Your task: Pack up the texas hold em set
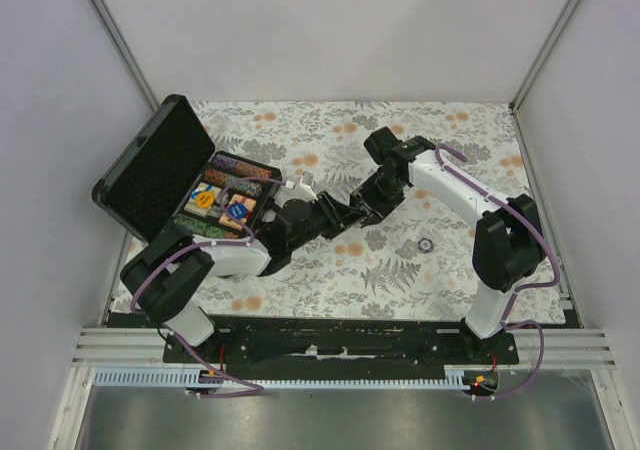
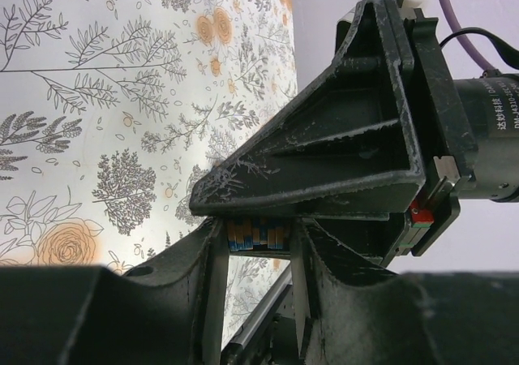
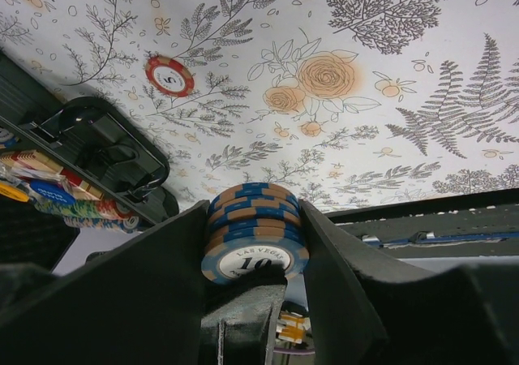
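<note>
Above the middle of the table, my right gripper (image 3: 253, 227) is shut on the sides of a short stack of blue-and-tan poker chips (image 3: 255, 219) marked 10. My left gripper (image 2: 255, 243) meets it there. Its jaws are closed on the two ends of the same stack (image 2: 255, 235), and one of its fingers (image 3: 259, 300) lies against the front chip's face. In the top view the two grippers (image 1: 355, 210) overlap. The black case (image 1: 150, 170) lies open at the left, holding rows of chips and card boxes (image 1: 225, 205).
A single red chip (image 3: 169, 75) lies on the floral tablecloth near the case's open edge (image 3: 105, 146). A small dark round piece (image 1: 426, 244) sits on the cloth right of centre. Grey walls enclose the table on three sides.
</note>
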Robot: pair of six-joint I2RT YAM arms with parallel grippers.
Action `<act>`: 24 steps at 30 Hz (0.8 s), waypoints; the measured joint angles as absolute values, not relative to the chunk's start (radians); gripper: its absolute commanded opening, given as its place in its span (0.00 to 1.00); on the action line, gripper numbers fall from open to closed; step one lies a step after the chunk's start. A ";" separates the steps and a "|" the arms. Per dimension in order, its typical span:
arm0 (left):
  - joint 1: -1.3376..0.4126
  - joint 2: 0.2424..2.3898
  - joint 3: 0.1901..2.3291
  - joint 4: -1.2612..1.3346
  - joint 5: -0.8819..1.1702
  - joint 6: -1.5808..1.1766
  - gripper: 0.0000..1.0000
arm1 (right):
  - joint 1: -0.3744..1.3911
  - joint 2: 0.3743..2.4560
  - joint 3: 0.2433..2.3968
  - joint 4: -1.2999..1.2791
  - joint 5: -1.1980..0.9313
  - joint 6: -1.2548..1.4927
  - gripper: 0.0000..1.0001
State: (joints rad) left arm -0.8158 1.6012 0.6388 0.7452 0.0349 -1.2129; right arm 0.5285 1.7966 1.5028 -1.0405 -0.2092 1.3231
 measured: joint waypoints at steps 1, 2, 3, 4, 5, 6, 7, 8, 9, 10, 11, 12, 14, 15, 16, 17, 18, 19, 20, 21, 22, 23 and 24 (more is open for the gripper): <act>-0.816 1.598 0.639 0.741 0.035 -1.212 0.02 | 0.529 1.797 1.504 -1.041 -0.208 1.323 0.65; -0.816 1.596 0.639 0.736 0.034 -1.211 0.02 | 0.531 1.797 1.506 -1.043 -0.207 1.318 0.68; -0.816 1.593 0.639 0.733 0.034 -1.210 0.02 | 0.533 1.797 1.507 -1.045 -0.205 1.319 0.71; -0.816 1.591 0.639 0.730 0.033 -1.208 0.02 | 0.534 1.797 1.509 -1.048 -0.203 1.317 0.74; -0.816 1.590 0.639 0.727 0.032 -1.206 0.02 | 0.535 1.797 1.512 -1.050 -0.200 1.315 0.76; -0.816 1.588 0.639 0.723 0.031 -1.204 0.02 | 0.535 1.797 1.514 -1.053 -0.199 1.314 0.78; -0.816 1.587 0.639 0.719 0.030 -1.203 0.02 | 0.536 1.797 1.516 -1.055 -0.196 1.312 0.80; -0.816 1.586 0.639 0.712 0.030 -1.202 0.02 | 0.537 1.798 1.522 -1.058 -0.193 1.311 0.82; -0.816 1.585 0.639 0.705 0.028 -1.200 0.02 | 0.538 1.799 1.526 -1.058 -0.189 1.309 0.84; -0.816 1.585 0.639 0.701 0.028 -1.198 0.02 | 0.538 1.800 1.530 -1.058 -0.186 1.308 0.86; -0.816 1.583 0.639 0.693 0.027 -1.195 0.02 | 0.538 1.800 1.534 -1.059 -0.182 1.307 0.87; -0.816 1.581 0.639 0.682 0.027 -1.191 0.02 | 0.538 1.802 1.540 -1.061 -0.178 1.305 0.89; -0.816 1.569 0.638 0.652 0.027 -1.177 0.02 | 0.537 1.802 1.551 -1.063 -0.167 1.298 0.94; -0.816 1.556 0.638 0.627 0.027 -1.166 0.02 | 0.536 1.802 1.557 -1.065 -0.160 1.293 0.95; -0.816 1.539 0.638 0.599 0.026 -1.154 0.02 | 0.534 1.802 1.563 -1.064 -0.159 1.289 0.96; -0.816 1.522 0.638 0.572 0.024 -1.141 0.02 | 0.529 1.802 1.571 -1.065 -0.159 1.278 0.97; -0.816 1.497 0.639 0.532 0.022 -1.119 0.02 | 0.521 1.804 1.581 -1.063 -0.160 1.265 0.98; -0.816 1.469 0.641 0.485 0.020 -1.092 0.02 | 0.508 1.805 1.588 -1.059 -0.163 1.253 0.98; -0.816 1.444 0.646 0.434 0.018 -1.064 0.02 | 0.492 1.805 1.590 -1.052 -0.170 1.237 0.98; -0.816 1.418 0.654 0.379 0.017 -1.031 0.02 | 0.476 1.805 1.590 -1.048 -0.178 1.225 0.98; -0.816 1.392 0.663 0.322 0.016 -0.997 0.02 | 0.451 1.805 1.590 -1.042 -0.186 1.206 0.98; -0.816 1.364 0.672 0.266 0.016 -0.962 0.02 | 0.419 1.804 1.584 -1.028 -0.193 1.181 0.98; -0.814 1.337 0.681 0.209 0.015 -0.926 0.02 | 0.407 1.803 1.582 -1.023 -0.195 1.172 0.98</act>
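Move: Between the fingertips of both hands sits the blue-and-orange chip stack, at either hand point. The open case, where the packed chips lie, has its middle some 31 cm to the left hand's left, about level with it fore and aft and 10 cm lower. From the right hand, the red chip on the table is about 11 cm left and 2 cm back, and the lone blue-orange chip some 15 cm right and 6 cm back, both roughly 13 cm below. Handing over the stack: the right fingers open wide at once and let go of it, and the right hand backs off slowly, then faster, about 5 cm forward and 3 cm to the right, rising some 2 cm. The left fingers keep their pinch; after a near standstill the left hand draws some 5 cm left and back towards the case, its fingertips tipping down about 20 degrees. ##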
